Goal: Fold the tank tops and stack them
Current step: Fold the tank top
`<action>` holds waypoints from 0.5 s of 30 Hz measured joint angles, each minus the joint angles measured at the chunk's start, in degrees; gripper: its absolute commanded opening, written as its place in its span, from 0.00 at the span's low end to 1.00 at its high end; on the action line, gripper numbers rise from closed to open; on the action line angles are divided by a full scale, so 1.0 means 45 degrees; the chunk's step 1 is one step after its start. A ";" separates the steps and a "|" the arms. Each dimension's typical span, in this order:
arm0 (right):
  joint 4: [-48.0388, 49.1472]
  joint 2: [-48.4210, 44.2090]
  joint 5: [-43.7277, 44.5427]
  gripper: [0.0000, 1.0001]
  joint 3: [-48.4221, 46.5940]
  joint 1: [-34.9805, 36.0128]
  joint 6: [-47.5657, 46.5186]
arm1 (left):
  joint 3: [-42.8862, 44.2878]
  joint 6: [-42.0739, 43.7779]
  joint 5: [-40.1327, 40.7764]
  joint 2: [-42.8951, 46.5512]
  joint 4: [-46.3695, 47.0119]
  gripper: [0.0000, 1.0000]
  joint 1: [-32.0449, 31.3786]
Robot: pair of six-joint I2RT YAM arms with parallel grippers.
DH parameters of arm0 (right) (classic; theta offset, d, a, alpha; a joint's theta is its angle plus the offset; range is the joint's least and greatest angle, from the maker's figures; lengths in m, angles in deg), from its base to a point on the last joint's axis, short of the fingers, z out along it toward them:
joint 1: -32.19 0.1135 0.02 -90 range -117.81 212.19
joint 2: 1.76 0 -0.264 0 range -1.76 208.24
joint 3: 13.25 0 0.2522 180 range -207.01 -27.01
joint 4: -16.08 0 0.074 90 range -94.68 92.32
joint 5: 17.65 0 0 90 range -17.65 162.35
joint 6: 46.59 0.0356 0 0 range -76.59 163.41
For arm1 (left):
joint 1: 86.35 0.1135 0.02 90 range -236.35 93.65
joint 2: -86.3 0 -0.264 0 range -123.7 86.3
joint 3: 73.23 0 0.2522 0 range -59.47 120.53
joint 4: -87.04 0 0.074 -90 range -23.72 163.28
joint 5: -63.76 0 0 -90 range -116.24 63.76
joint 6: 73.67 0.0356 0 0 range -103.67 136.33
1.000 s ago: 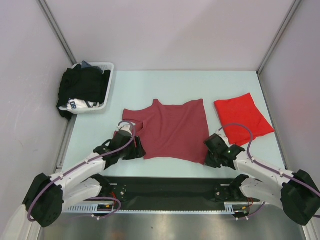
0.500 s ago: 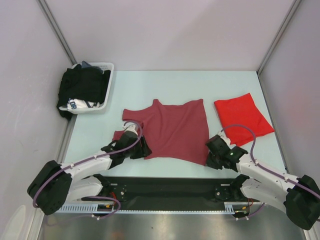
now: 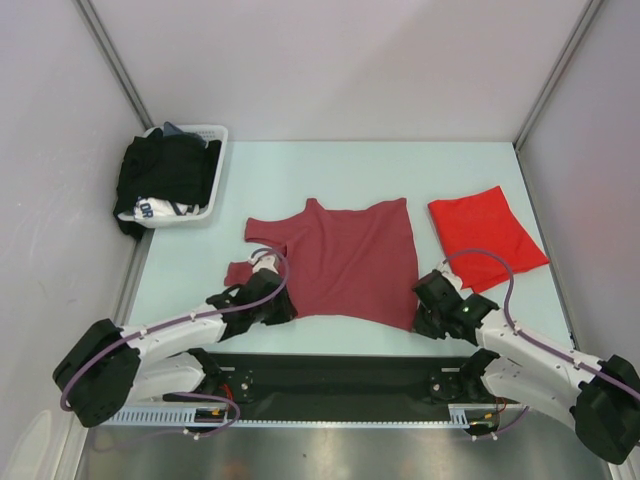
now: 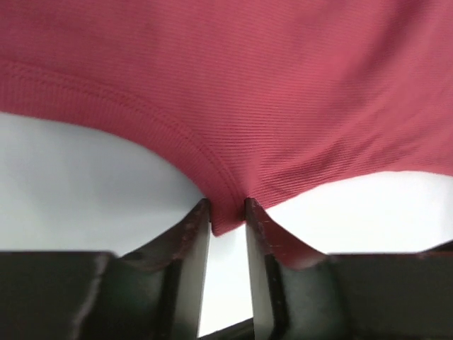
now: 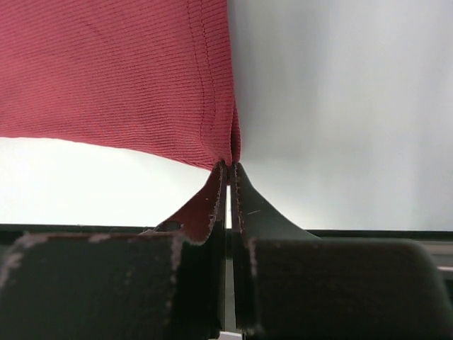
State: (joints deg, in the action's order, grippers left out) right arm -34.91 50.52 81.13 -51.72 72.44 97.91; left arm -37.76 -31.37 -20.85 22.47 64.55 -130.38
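The dusty maroon tank top lies spread flat at the table's middle. The bright red tank top lies folded to its right. My left gripper is at the maroon top's near left corner. In the left wrist view the gripper is open by a narrow gap, with the hem corner between the fingertips. My right gripper is at the near right corner. In the right wrist view it is shut on that corner of the maroon cloth.
A white basket at the back left holds black garments and a white cloth with dark lettering, some spilling over its left side. Grey walls close in the table on three sides.
My left gripper slid right along the near hem to the corner and its jaws narrowed around the cloth. The right gripper shut on the near right corner.
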 measured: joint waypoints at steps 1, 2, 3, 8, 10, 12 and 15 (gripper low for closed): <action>-0.0010 -0.0029 -0.0005 0.00 0.0000 0.0005 0.0005 | 0.0000 -0.0015 0.0155 -0.0019 -0.0131 0.27 -0.0015; -0.0010 -0.0058 -0.0005 0.00 0.0000 0.0005 0.0005 | 0.0005 0.0019 0.0277 -0.0053 -0.0160 0.21 -0.0029; -0.0010 -0.0083 -0.0005 0.00 0.0000 0.0005 0.0005 | 0.0029 0.0053 0.0379 -0.0112 -0.0160 0.18 -0.0049; -0.0107 -0.0165 -0.0019 0.00 0.0000 0.0049 0.0019 | 0.0481 0.0155 0.0539 -0.0733 -0.0204 0.00 -0.0078; -0.0243 -0.0175 -0.0039 0.00 -0.0005 0.0102 0.0019 | 0.0534 0.0175 0.0559 -0.0777 -0.0272 0.00 -0.0126; -0.0583 -0.0160 -0.0049 0.00 -0.0053 0.0170 0.0019 | 0.0534 0.0175 0.0670 -0.0709 -0.0364 0.00 -0.0287; -0.1370 -0.0063 -0.0029 0.00 -0.0321 0.0272 0.0024 | 0.0534 0.0160 0.0665 -0.0495 -0.0695 0.01 -0.0641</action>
State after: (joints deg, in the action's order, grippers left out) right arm -41.07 50.23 81.00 -53.16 73.66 98.02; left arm -35.35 -30.65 -17.86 20.24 61.42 -133.26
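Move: The maroon tank top's near left corner lies right between my left hand's half-open fingertips, at their height. Its near right corner, already pinched in my right hand, is about 25 cm to the right and 4 cm nearer me. The folded red tank top lies some 18 cm ahead of my right hand and 15 cm to its right. The table's near edge runs about 5 cm straight back from my right hand and 2 cm below it. I shut my left fingers on the maroon tank top's near left corner almost on the spot, easing slightly forward and then starting back about 1 cm. My right hand keeps its closed pinch on the other corner, waits, then draws it level towards the table's near edge, roughly 2 cm back and 1 cm to the right. ##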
